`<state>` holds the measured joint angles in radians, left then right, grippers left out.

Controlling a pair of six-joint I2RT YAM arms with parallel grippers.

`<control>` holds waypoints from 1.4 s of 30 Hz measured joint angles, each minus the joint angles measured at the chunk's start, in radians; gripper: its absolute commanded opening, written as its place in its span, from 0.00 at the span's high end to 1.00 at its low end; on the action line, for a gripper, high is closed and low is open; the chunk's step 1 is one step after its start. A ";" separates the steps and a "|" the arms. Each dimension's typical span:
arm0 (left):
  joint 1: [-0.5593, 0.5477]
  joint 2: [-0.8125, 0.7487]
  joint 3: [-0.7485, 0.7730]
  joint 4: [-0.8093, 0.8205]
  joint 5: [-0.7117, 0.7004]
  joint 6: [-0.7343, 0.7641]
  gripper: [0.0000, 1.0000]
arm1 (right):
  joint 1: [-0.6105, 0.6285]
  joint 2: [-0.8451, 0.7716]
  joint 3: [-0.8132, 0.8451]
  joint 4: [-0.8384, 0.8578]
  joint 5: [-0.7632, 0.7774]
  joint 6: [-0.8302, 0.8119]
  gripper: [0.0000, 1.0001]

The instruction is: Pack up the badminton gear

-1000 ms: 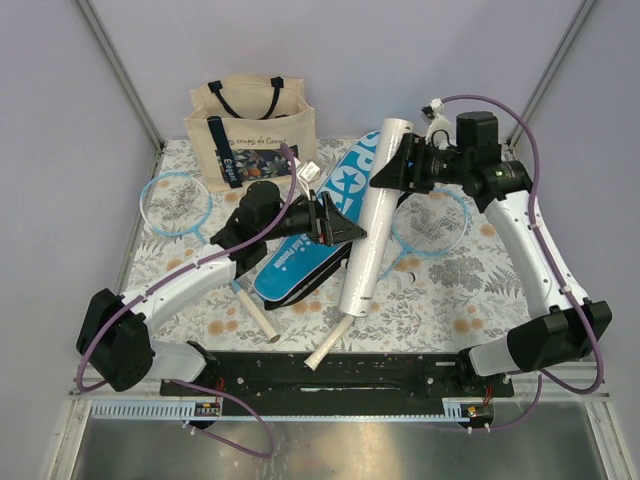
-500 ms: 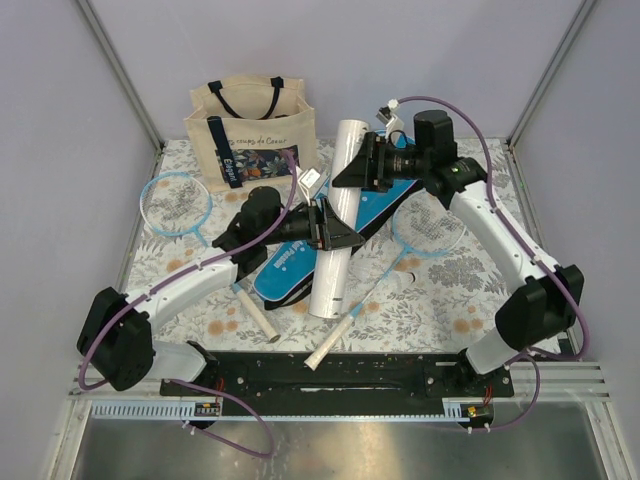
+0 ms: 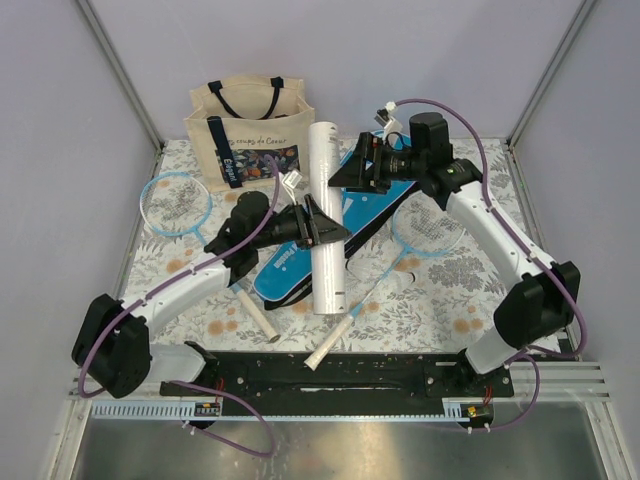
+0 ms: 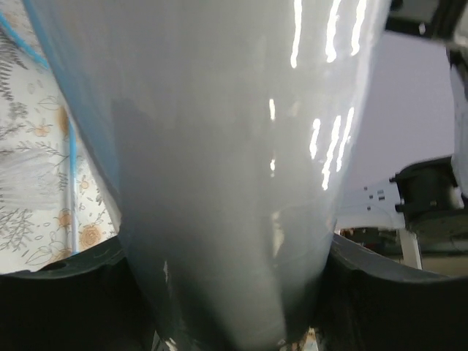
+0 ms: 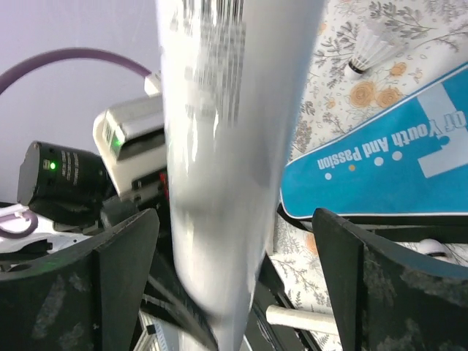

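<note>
The white tube is held off the table, nearly in line with the table's depth, over the blue case lettered SPORT. My left gripper is shut on the tube's middle; the tube fills the left wrist view between both fingers. My right gripper stands at the tube's upper part, open, its fingers wide on either side of the tube with a gap on the right. One light-blue racket lies at the left, the other at the right.
The beige tote stands at the back left. A white shuttlecock lies on the floral cloth beside the case. The rackets' white handles point toward the near edge and the black rail.
The tube has swung left, from leaning right to nearly straight. The right arm has moved left with it. My left gripper has closed on the tube's middle.
</note>
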<state>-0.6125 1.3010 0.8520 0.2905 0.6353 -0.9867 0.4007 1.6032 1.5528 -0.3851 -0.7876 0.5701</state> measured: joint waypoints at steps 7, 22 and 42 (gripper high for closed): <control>0.099 -0.099 -0.064 -0.019 -0.113 -0.082 0.38 | 0.000 -0.217 -0.185 0.073 0.136 -0.012 0.09; 0.160 -0.406 -0.085 -0.216 -0.585 -0.324 0.36 | 0.072 -0.705 -0.982 0.769 0.199 0.068 0.28; 0.156 -0.460 -0.124 -0.362 -0.800 -0.531 0.40 | 0.367 -0.444 -0.964 1.106 0.385 0.136 0.79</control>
<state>-0.4564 0.8406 0.7284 -0.0715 -0.1646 -1.5177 0.7677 1.1591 0.5888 0.7212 -0.4030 0.7063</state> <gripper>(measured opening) 0.672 0.340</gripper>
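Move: The left hand already grips the long white tube at mid-length; the tube's near end is about 16 cm back from it and some 5 cm lower. The blue SPORT bag lies about 14 cm ahead, 3 cm right and 25 cm below; the tote's middle is 29 cm ahead, 21 cm left and 12 cm lower. From the open right hand, the near end is some 28 cm back, 4 cm left and 10 cm lower; the right-hand racket is about 11 cm back, 10 cm right and 31 cm below. Keeping its grip on the tube, the left hand carries it about 17 cm left and a little forward, while swinging it nearly 60 degrees counter-clockwise so the near end comes round to face the right hand. Already free of the tube, the right hand backs off some 13 cm, at first drifting right and sinking a few centimetres, then comes in leftward by about 9 cm towards the open near end, its fingers levelling out and closing to about a third open right by the rim; contact there can't be told. ##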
